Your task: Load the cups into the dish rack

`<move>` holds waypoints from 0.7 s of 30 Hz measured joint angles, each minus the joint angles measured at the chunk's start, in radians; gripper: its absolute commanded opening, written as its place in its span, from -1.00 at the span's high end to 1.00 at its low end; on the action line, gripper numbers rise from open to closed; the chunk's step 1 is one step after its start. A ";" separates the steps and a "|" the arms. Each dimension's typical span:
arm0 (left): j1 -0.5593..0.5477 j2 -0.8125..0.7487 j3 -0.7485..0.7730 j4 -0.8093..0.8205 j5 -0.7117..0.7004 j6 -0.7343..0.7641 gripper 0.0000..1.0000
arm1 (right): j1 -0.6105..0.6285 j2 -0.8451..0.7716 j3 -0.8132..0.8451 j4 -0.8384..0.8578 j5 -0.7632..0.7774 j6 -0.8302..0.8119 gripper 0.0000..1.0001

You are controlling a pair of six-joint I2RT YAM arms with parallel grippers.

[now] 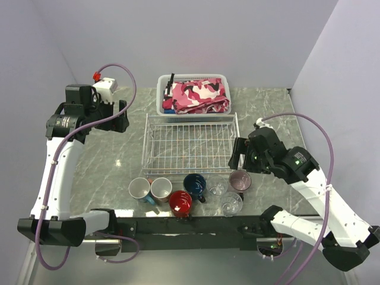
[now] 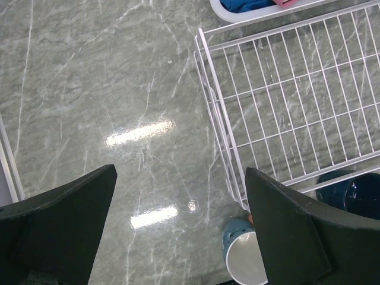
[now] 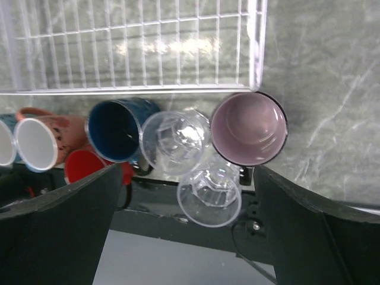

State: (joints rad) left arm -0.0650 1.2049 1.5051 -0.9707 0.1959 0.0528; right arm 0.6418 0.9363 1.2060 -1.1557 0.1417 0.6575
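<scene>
The white wire dish rack (image 1: 190,145) lies mid-table with nothing in it. Several cups stand along its near side: teal mug (image 1: 139,189), terracotta mug (image 1: 161,189), red mug (image 1: 180,201), navy mug (image 1: 195,184), two clear glasses (image 1: 217,186) (image 1: 231,203) and mauve mug (image 1: 240,180). My left gripper (image 1: 119,116) hangs open over bare table left of the rack (image 2: 285,89), the teal mug (image 2: 246,255) by its right finger. My right gripper (image 3: 187,169) is open above the glasses (image 3: 175,141) (image 3: 209,196) and the mauve mug (image 3: 249,127), holding nothing.
A white slotted basket (image 1: 161,95) holding pink camouflage cloth (image 1: 199,95) stands behind the rack. The table's near edge with a black rail (image 1: 196,224) runs just below the cups. Purple cables loop from both arms.
</scene>
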 measured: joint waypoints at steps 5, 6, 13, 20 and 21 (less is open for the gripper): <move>0.000 0.004 0.000 0.000 -0.001 0.011 -0.93 | 0.000 0.013 -0.113 -0.021 0.026 0.039 -0.63; 0.000 0.005 0.001 0.000 -0.001 0.011 -0.93 | 0.000 0.025 -0.142 -0.034 0.034 0.057 -0.59; 0.000 0.011 0.006 0.001 -0.001 0.019 -0.93 | 0.000 0.054 -0.214 -0.058 0.097 0.138 -0.56; 0.000 0.011 0.017 0.001 -0.001 0.038 -0.93 | -0.002 0.035 -0.333 -0.050 0.137 0.183 -0.52; 0.000 0.011 0.018 0.001 -0.001 0.040 -0.93 | -0.002 0.035 -0.353 -0.047 0.138 0.187 -0.52</move>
State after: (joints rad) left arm -0.0650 1.2163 1.5227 -0.9699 0.1951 0.0925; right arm 0.6395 0.9714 0.8532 -1.2030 0.2798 0.8448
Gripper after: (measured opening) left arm 0.966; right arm 0.766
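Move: The purple mug stands almost under the right hand: some 16 cm below it, about 3 cm to its right and 2 cm back. A clear glass is some 8 cm left of the mug and 1 cm nearer the base, a second glass about 4 cm left and 7 cm nearer the base; the dish rack's middle is roughly 18 cm left of the mug and 14 cm beyond it. From the left hand, the mug lies about 42 cm right, 15 cm back and 24 cm down. Towards the purple mug the right hand sinks some 12 cm, drifting right about 5 cm and back about 4 cm, easing briefly midway, to come close by its right side near rim height. The wrist turns roughly 25 degrees, clockwise and steeper down, while the wide-open fingers narrow by about a fifth, still empty. ##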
